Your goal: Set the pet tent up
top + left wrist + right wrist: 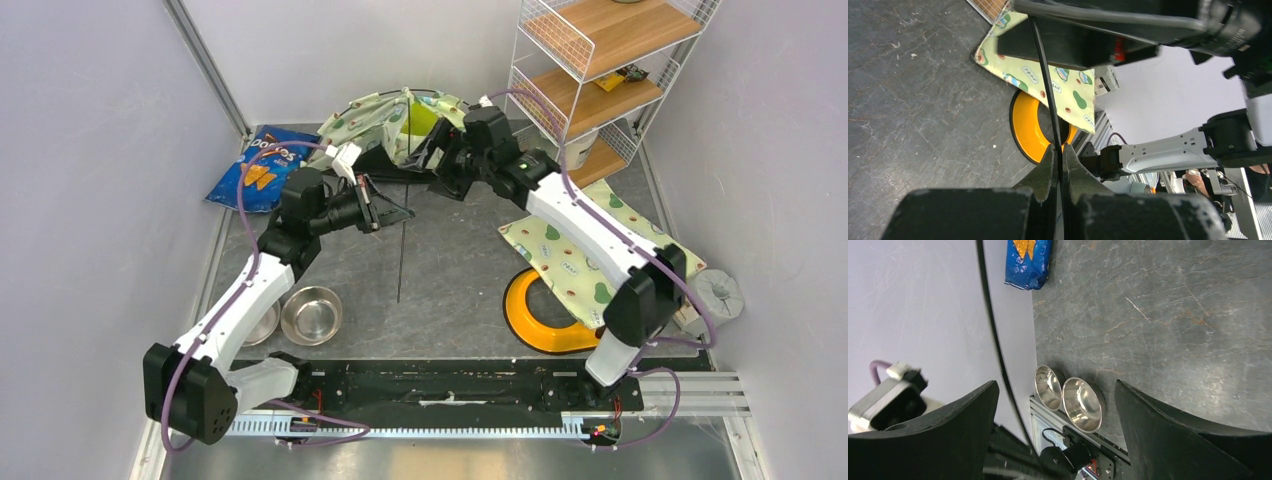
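The pet tent lies crumpled at the back of the table, pale-green avocado-print fabric with its lime lining showing. One thin black pole runs from the tent forward over the table. My left gripper is shut on this pole, which is pinched between its fingertips. My right gripper hovers at the tent's right side, its jaws wide open. In the right wrist view a pole curves past the left finger without being pinched.
A blue Doritos bag lies back left. Two steel bowls sit near the left arm. A yellow ring lies partly under the matching-print mat on the right. A wire shelf stands back right.
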You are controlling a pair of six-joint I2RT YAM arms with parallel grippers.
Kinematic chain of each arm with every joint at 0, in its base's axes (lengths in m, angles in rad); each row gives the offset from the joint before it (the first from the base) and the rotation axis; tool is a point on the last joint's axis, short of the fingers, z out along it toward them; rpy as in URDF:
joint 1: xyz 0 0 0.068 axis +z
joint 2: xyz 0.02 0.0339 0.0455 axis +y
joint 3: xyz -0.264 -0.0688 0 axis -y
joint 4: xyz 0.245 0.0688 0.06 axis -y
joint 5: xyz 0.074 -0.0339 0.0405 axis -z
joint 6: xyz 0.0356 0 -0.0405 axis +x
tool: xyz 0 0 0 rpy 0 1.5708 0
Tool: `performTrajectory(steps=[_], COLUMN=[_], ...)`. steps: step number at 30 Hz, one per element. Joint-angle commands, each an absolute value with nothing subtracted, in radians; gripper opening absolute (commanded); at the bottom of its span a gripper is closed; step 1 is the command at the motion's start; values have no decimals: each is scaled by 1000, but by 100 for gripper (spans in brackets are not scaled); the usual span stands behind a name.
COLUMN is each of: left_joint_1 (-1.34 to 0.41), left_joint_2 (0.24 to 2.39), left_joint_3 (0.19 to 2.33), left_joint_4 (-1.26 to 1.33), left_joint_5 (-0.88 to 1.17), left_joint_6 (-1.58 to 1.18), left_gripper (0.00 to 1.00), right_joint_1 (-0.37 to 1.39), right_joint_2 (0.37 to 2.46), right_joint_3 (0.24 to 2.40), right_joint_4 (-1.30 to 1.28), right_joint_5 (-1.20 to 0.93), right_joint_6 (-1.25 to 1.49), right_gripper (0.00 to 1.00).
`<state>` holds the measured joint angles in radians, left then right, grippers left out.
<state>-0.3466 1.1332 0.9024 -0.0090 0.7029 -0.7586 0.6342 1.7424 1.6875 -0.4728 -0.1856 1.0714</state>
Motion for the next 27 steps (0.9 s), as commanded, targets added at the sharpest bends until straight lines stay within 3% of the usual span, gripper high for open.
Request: performTrajectory(steps=[1, 13, 20, 27], left_joint_1=[-339, -339, -337, -337], left_joint_2=[1160, 1226, 1243, 1257], left_joint_3=[970, 1001, 982, 971], left_joint_4=[54, 172, 254, 292], left_joint_5=[619, 516, 468, 455], left_joint_6=[-657, -771, -862, -897], left_gripper=[2, 2, 2, 2], right_joint_1=[612, 664, 754, 771], right_joint_2=[1618, 1428, 1422, 1462], right_joint_3=[1633, 1476, 1418, 1413], right_joint_4=[-485, -462, -448, -465], right_joint_5=[-205, -341, -369, -356], right_joint_6=[993, 555, 480, 479], right_gripper=[93, 83, 76, 62])
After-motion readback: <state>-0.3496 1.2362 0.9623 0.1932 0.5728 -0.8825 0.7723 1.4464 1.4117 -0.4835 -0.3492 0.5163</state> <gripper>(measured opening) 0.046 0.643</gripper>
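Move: The left fingers already hold the black tent pole; from that hand the tent stands about 27 cm ahead, some 2 cm to the left and 15 cm lower, and a steel bowl lies 11 cm back, 20 cm left, 26 cm lower. The open right hand is to meet the pole's near stretch, about 14 cm back, 5 cm left and slightly below; the left gripper is 9 cm back, 5 cm left and level, the tent 18 cm ahead, 6 cm left, 15 cm lower. The open right hand swings back about 13 cm from beside the tent, past the left fingertips to the pole's near stretch, bowing out to the right and rising some 3 cm before easing back left and down, while its fingers turn about 30 degrees counter-clockwise, tip up flatter to point left across the pole, and begin to narrow. Meanwhile the left hand, still pinching the pole, carries it forward some 5 cm, then increasingly up by 3 cm, turning slightly counter-clockwise. ##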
